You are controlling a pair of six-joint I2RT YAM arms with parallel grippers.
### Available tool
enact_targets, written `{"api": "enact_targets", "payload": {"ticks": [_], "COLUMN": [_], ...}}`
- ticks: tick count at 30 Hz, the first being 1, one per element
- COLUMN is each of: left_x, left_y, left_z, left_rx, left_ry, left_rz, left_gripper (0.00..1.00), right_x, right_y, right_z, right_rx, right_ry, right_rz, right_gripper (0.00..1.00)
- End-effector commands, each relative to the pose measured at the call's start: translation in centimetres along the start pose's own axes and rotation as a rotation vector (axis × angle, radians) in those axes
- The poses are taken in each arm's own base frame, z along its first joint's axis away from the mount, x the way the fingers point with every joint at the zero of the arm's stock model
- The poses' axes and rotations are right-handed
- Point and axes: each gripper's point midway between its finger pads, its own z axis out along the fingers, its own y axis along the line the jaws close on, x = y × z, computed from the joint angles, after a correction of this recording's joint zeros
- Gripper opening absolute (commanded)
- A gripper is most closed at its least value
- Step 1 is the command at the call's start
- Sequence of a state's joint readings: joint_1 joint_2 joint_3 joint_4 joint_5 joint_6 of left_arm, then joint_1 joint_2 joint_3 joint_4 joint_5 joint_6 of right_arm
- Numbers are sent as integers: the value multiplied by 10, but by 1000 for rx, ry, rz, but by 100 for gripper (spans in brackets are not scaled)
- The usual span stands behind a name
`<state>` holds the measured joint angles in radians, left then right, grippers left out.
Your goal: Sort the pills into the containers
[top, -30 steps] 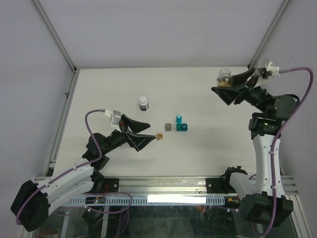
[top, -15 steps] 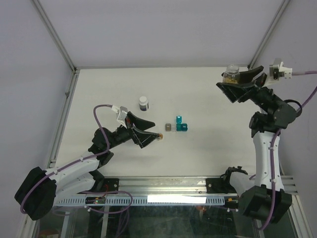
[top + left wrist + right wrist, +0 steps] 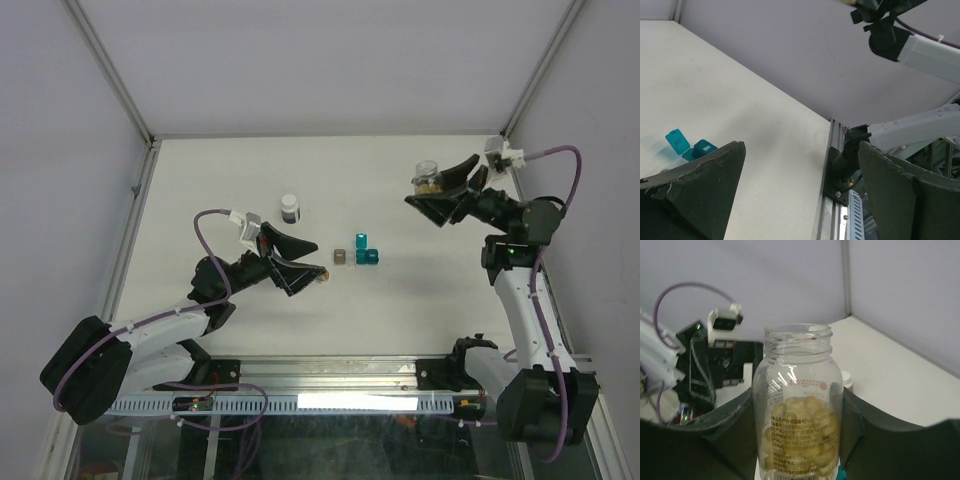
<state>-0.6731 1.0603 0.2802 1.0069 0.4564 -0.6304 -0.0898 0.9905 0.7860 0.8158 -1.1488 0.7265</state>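
The teal-blue box (image 3: 366, 251) lies with its lid open at the table's middle, and the small grey box (image 3: 340, 256) sits against its left side. The teal box also shows in the left wrist view (image 3: 688, 147). My left gripper (image 3: 310, 262) is open and empty, raised just left of the boxes; its fingers (image 3: 705, 185) stand wide apart. My right gripper (image 3: 425, 190) is shut on an open clear bottle of yellow pills (image 3: 428, 177), held upright in the air right of and beyond the boxes. The bottle (image 3: 798, 405) fills the right wrist view between both fingers.
A small orange round thing (image 3: 322, 276) lies on the table by my left gripper's lower fingertip. A dark bottle with a white cap (image 3: 289, 208) stands left of and beyond the boxes, also in the right wrist view (image 3: 848, 380). Frame posts (image 3: 112, 85) rise at the table's far corners.
My right gripper has carried the pill bottle left and nearer, towards the table's middle. My left gripper has shifted a little to the right and stays open.
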Motion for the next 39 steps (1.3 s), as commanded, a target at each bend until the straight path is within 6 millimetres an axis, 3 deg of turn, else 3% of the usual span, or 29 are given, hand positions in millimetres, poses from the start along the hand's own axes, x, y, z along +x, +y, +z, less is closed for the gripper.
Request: {"api": "enact_targets", "payload": {"ticks": [1, 5, 10, 16, 20, 24, 29, 34, 39], "left_x": [-32, -47, -55, -54, -45, -35, -14, 14, 33], "left_y": [-46, -74, -42, -38, -42, -39, -10, 34, 55], "left_z": [2, 18, 58, 86, 106, 111, 86, 33, -16], "left_rx": [209, 278, -77, -113, -100, -106, -216, -401, -483], "left_ry": [-119, -160, -165, -136, -89, -53, 0, 30, 2], "left_rz": [-18, -39, 56, 29, 24, 54, 160, 224, 225], "left_gripper": [99, 99, 99, 99, 98, 95, 96, 99, 99], "right_x": [62, 98, 126, 137, 140, 144, 161, 191, 221], "right_y": [42, 29, 37, 45, 41, 31, 11, -6, -22], "right_z": [3, -3, -12, -19, -18, -18, -24, -30, -35], "right_rx": [-240, -220, -298, -363, -341, -292, -230, -210, -223], "right_ry": [124, 211, 275, 293, 304, 335, 467, 651, 762], "right_rz": [-260, -327, -379, -425, -435, -455, -510, -484, -417], "right_gripper": [0, 0, 0, 0, 0, 0, 0, 0, 0]}}
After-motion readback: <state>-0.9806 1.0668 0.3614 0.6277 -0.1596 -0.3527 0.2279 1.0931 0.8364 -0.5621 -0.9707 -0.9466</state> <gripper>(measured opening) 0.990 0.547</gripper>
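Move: Below the right hand, which already holds the open jar of yellow pills, the pill box lies some 37 cm down, about 7 cm ahead and 9 cm to the left. The loose cap is level with that hand, 20 cm to its left; the white bottle stands 18 cm ahead and 29 cm left. From the empty left hand the pill box lies about 14 cm ahead, 12 cm right and 21 cm down; the cap is 6 cm ahead, 2 cm right, 22 cm down. Lowering the jar about 20 cm towards the pill box, the right hand first drops fast, drawing back and left, then eases forward as it sinks on; its fingers keep their hold and tip down some 40 degrees, leaning the jar's mouth leftward. The wide-open left hand lifts about 9 cm while swinging right, then sinks back leftward to 6 cm below its start above the cap, fingers dipping and turning counter-clockwise. ##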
